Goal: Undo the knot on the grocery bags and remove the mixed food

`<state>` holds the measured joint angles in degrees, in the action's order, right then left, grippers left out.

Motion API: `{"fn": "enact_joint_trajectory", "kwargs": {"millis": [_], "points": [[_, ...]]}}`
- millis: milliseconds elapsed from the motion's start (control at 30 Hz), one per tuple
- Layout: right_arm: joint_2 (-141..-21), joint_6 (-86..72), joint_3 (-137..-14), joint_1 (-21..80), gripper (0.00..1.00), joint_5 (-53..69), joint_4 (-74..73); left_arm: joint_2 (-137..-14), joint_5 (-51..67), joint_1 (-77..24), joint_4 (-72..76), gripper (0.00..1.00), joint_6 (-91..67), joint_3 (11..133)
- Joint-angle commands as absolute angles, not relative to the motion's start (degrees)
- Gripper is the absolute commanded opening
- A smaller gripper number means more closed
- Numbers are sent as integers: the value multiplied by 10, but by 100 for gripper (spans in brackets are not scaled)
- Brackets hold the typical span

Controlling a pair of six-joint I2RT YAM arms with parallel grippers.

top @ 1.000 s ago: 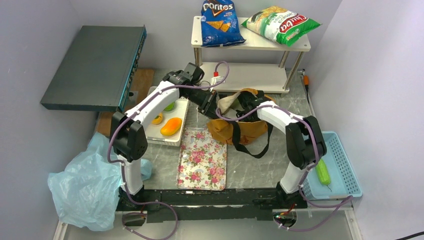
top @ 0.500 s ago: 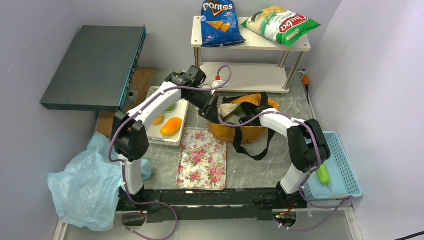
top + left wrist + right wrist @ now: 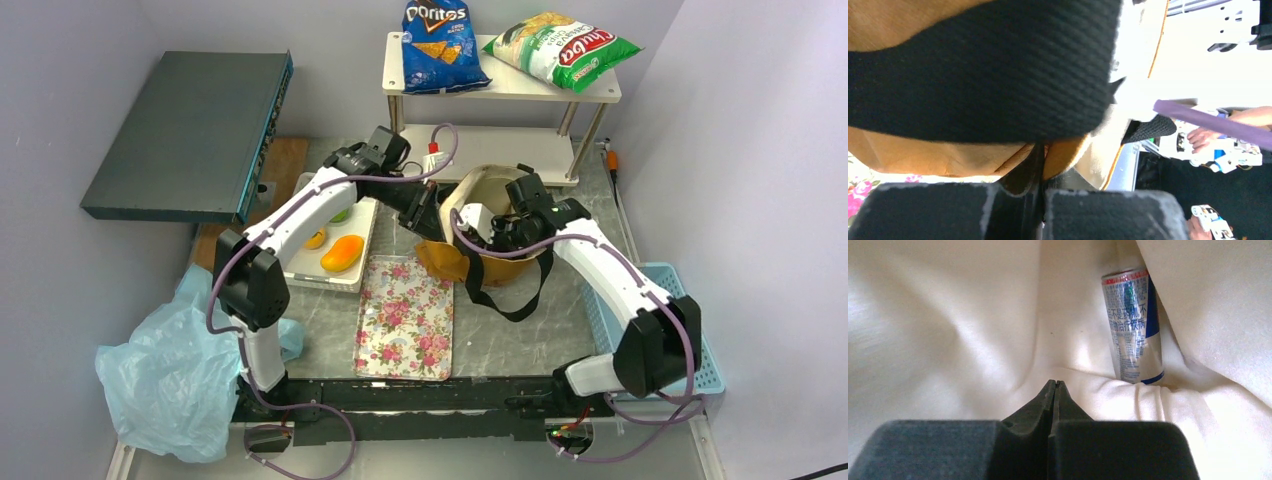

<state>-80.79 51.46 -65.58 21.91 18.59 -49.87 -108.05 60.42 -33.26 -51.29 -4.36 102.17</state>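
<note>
The orange-tan tote stands open on the table, its cream lining showing. Its black straps hang loose down the front, and no knot is in view. My left gripper is shut on the tote's left rim, under a broad black strap. Inside the tote's mouth my right gripper is shut on nothing. A slim silver can stands against the lining just beyond it to the right. The light-blue plastic bag lies crumpled at the near left.
A white tray left of the tote holds a mango, an orange fruit and a green fruit. A floral tray lies in front. The shelf carries a Doritos bag and a green-white chip bag. A blue basket is at the right.
My right gripper has gone from open to shut and risen in the tote's mouth, its elbow swinging out to the right. The tote's mouth now gapes wider. The left arm barely moved.
</note>
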Motion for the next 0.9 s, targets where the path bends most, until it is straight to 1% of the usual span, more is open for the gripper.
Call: {"fn": "enact_joint_trajectory", "kwargs": {"millis": [0, 200, 333, 667, 867], "points": [[-756, 526, -692, 220, 0, 269, -523, -1037, 554, -334, -432, 0, -74, 1000], [-688, 517, -683, 216, 0, 282, -521, -1024, 539, -328, -405, 0, -92, 974], [-661, 485, -691, 208, 0, 297, -513, -1013, 526, -328, -396, 0, -84, 960], [-648, 395, -759, 175, 0, 353, -499, -991, 497, -329, -352, 0, -58, 926], [-638, 403, -753, 170, 0, 353, -495, -951, 482, -347, -323, 0, -8, 893]]}}
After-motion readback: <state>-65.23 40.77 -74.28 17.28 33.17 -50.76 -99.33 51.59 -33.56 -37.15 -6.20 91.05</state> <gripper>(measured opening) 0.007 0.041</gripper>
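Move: The drink can lies inside the bag, about 6 cm ahead of the right hand, 7 cm to its left and some 9 cm below. The bag rim pinched by the left hand is roughly 18 cm to the right hand's left, 1 cm nearer the base and 10 cm higher; the floral tray's middle sits about 28 cm left, 11 cm back and 13 cm below. From the left hand the can is about 9 cm ahead, 14 cm to its right and 20 cm below. The drink can is left in the bag as the right hand, fingers still shut on nothing, rises about 14 cm away from it and up out of the mouth, easing a little back and left. Its wrist tilts some 25 degrees on the way, swinging the fingertips towards the robot's left. The left hand keeps its pinch on the rim, edging barely forward. ##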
